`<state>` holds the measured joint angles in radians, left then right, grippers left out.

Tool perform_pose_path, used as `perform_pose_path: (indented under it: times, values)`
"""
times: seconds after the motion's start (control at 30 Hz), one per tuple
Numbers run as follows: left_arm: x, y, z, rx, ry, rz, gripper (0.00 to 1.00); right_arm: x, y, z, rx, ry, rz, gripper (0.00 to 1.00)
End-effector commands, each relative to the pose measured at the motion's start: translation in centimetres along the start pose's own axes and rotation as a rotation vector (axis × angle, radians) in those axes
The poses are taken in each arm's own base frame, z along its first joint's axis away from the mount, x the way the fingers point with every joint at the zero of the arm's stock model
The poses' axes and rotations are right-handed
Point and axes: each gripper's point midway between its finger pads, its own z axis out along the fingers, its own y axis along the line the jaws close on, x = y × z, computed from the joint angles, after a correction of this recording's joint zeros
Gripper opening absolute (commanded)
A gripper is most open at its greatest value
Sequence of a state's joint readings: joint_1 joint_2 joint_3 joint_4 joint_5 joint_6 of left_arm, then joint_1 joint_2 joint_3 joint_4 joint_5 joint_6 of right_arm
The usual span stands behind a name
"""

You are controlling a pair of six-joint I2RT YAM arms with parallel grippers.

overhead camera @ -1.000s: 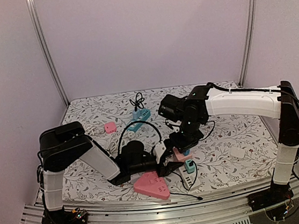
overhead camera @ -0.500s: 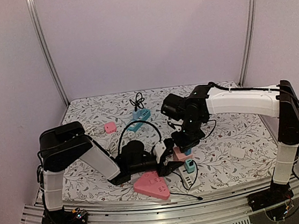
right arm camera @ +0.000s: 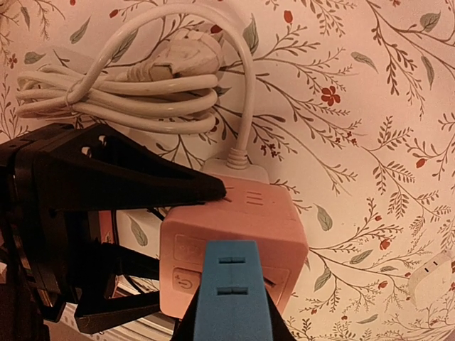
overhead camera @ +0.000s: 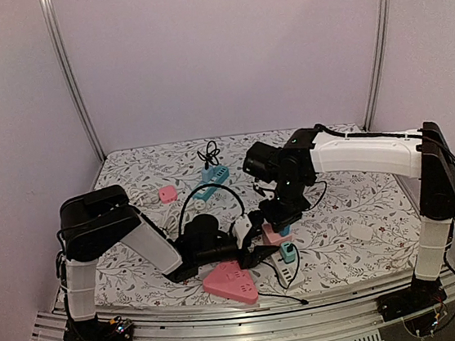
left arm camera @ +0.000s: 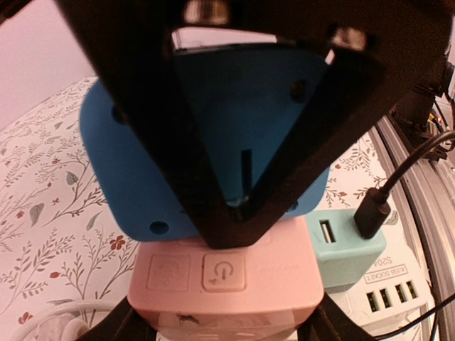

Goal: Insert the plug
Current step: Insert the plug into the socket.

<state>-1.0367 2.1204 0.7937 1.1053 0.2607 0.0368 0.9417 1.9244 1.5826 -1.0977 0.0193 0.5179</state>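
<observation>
My right gripper (right arm camera: 233, 328) is shut on a blue plug (right arm camera: 233, 288) and holds it down against the top face of a pink socket cube (right arm camera: 266, 220). The plug's prongs are hidden. In the left wrist view the blue plug (left arm camera: 135, 163) rests on the cube (left arm camera: 227, 280), partly behind the right gripper's black fingers (left arm camera: 213, 128). My left gripper (left arm camera: 224, 332) grips the cube from both sides; one of its fingers (right arm camera: 142, 177) touches the cube's far edge. From above, the cube (overhead camera: 274, 236) lies in the left gripper (overhead camera: 261, 247) and under the right gripper (overhead camera: 279, 216).
A teal USB charger (left arm camera: 348, 245) with a black cable sits in a white power strip (overhead camera: 285, 272) in front of the cube. A coiled white cord (right arm camera: 121, 92) lies behind it. A pink triangular strip (overhead camera: 230, 284) lies near the front edge, a blue strip (overhead camera: 212, 176) at the back.
The right wrist has shifted only slightly over the cube. Both grips hold as before.
</observation>
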Motion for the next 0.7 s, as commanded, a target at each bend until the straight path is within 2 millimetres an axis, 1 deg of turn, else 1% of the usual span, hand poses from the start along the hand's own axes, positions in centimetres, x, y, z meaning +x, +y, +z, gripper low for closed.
perform_pose_path:
  times: [0.0,0.07,0.13,0.23,0.33,0.4,0.5,0.6,0.67]
  values:
    - [-2.8,-2.3,-0.5,0.094,-0.077,0.106,0.00,4.9,-3.3,8.6,0.179,0.222,-0.041,0.04]
    - [-2.7,-2.4,-0.5,0.101,-0.075,0.103,0.00,4.2,-3.4,7.5,0.192,0.197,-0.052,0.14]
    - [-2.8,-2.4,-0.5,0.098,-0.077,0.106,0.00,2.9,-2.8,6.0,0.179,0.157,-0.063,0.26]
    - [-2.8,-2.4,-0.5,0.095,-0.077,0.110,0.00,1.5,-2.0,4.2,0.152,0.115,-0.069,0.43]
    - [-2.9,-2.4,-0.5,0.095,-0.078,0.114,0.00,0.3,-1.5,2.5,0.138,0.070,-0.071,0.50]
    - [-2.9,-2.5,-0.5,0.099,-0.079,0.114,0.00,-0.1,-1.6,1.6,0.143,0.051,-0.076,0.50]
    - [-3.0,-2.6,-0.5,0.101,-0.080,0.116,0.00,-0.4,-1.6,0.7,0.139,0.032,-0.078,0.56]
    - [-2.9,-2.6,-0.4,0.103,-0.076,0.118,0.00,-0.9,-0.7,-0.4,0.094,0.012,-0.093,0.60]
    - [-2.9,-2.7,-0.3,0.105,-0.073,0.118,0.00,-1.6,0.3,-1.5,0.041,-0.017,-0.108,0.67]
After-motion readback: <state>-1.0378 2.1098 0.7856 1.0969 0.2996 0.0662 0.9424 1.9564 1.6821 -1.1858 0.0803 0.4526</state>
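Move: My right fingers still grip the blue plug, its middle about 1 cm below my right hand point, set against the top of the pink cube, which lies some 4 cm below me and 1 cm back, level sideways. The teal plug sits roughly 6 cm back, 1 cm right and 5 cm down; the pink triangle about 12 cm back, 13 cm left and 8 cm down. My left hand already has the pink cube between its fingers. I open my right fingers wide, letting go of the blue plug, and ease that hand up off it by about 1.5 cm, drifting some 1 cm forward, still pointing straight down over the pink cube. My left hand keeps its grip on the cube's sides and barely shifts. ##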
